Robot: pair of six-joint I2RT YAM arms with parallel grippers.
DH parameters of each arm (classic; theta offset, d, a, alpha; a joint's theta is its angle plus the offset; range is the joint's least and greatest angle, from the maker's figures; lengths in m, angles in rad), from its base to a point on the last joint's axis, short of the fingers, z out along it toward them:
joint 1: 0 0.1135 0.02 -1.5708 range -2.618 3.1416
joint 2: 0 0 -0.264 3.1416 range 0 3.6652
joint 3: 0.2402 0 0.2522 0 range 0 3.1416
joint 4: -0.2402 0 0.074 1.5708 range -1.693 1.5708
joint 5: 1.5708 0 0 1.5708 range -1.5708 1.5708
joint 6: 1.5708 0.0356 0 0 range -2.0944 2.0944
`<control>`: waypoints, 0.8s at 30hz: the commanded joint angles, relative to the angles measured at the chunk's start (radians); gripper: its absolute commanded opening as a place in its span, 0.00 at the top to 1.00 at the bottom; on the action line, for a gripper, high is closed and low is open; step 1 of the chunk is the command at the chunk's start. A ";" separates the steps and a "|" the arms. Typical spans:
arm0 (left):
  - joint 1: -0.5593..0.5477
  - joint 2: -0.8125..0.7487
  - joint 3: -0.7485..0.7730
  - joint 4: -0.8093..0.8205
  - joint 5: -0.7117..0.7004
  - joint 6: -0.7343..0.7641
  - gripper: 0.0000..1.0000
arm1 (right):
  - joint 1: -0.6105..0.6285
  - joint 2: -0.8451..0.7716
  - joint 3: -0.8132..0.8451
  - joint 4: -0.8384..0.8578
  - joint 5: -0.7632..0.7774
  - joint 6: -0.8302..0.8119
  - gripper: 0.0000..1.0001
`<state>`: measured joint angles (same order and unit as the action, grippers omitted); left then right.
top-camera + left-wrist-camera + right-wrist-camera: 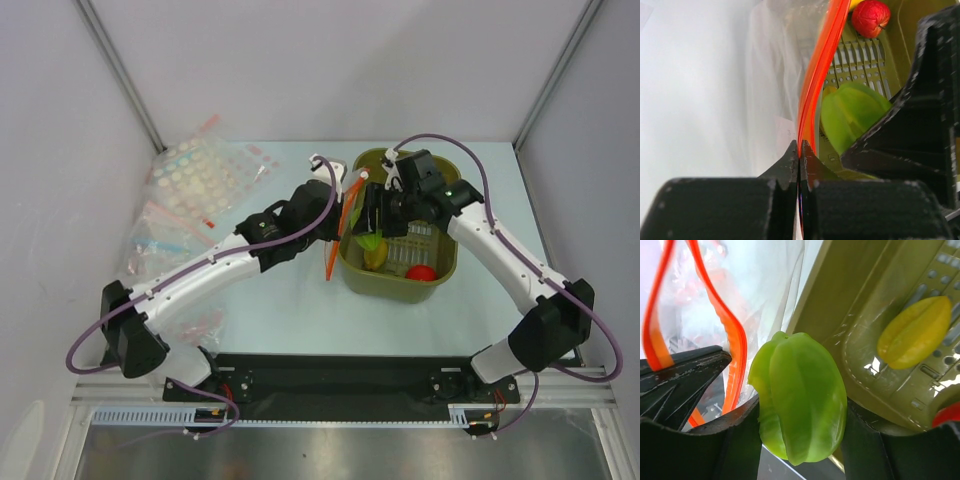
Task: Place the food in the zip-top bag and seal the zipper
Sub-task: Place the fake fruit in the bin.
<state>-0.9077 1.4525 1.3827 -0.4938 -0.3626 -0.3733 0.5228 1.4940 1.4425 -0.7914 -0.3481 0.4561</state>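
Observation:
My left gripper (800, 156) is shut on the orange-red zipper (818, 75) of the clear zip-top bag (775, 75) and holds it up beside the basket's left wall; the mouth gapes open in the right wrist view (735, 340). My right gripper (800, 440) is shut on the small green piece (800, 395), held over the basket's left rim, right next to the bag's mouth. The green piece also shows in the left wrist view (852, 115). A yellow fruit (915, 332) and a red round fruit (870, 17) lie in the basket. In the top view the grippers (333, 225) (376, 215) meet at the zipper (345, 225).
The olive-green plastic basket (440, 262) stands at the table's middle right, with the yellow fruit (375, 257) and the red fruit (421, 272) inside. Several other clear bags with dots and coloured strips (200, 180) lie at the back left.

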 commanded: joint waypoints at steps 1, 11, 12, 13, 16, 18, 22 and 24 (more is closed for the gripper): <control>-0.003 0.008 0.030 0.038 -0.009 0.016 1.00 | -0.023 -0.061 0.019 0.021 -0.011 -0.020 0.93; 0.081 0.002 -0.007 0.078 0.116 -0.084 1.00 | -0.096 -0.288 -0.174 0.342 -0.236 0.056 0.90; 0.085 -0.003 -0.010 0.083 0.123 -0.090 1.00 | -0.096 -0.278 -0.172 0.343 -0.255 0.056 0.91; 0.090 -0.018 -0.008 0.083 0.132 -0.101 1.00 | -0.096 -0.270 -0.168 0.336 -0.259 0.056 0.92; 0.101 -0.043 -0.005 0.078 0.126 -0.105 1.00 | -0.096 -0.255 -0.162 0.342 -0.273 0.056 0.92; 0.105 -0.070 -0.002 0.067 0.110 -0.093 1.00 | -0.096 -0.249 -0.160 0.353 -0.285 0.059 0.92; 0.124 -0.106 0.003 0.034 0.088 -0.075 1.00 | -0.096 -0.229 -0.157 0.366 -0.305 0.064 0.93; 0.154 -0.139 -0.016 0.034 0.118 -0.088 1.00 | -0.096 -0.227 -0.163 0.376 -0.325 0.067 0.93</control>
<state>-0.7921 1.3842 1.3705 -0.4736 -0.2592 -0.4454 0.4271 1.2667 1.2739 -0.4770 -0.6140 0.5053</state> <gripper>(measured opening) 0.010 0.586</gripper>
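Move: The right hand holds the green fruit at its pads; the bag's open mouth is about 5 cm to its left, level fore and aft and 2 cm lower. The yellow fruit lies in the bin about 3 cm right, 3 cm back and 17 cm below the right hand, the red fruit 14 cm right, 7 cm back and as low. From the left hand, shut on the zipper, the green fruit is some 7 cm right, 2 cm ahead and 1 cm below. The right hand lifts the gripped green fruit about 8 cm, away from the bag mouth the left draws left and up. ##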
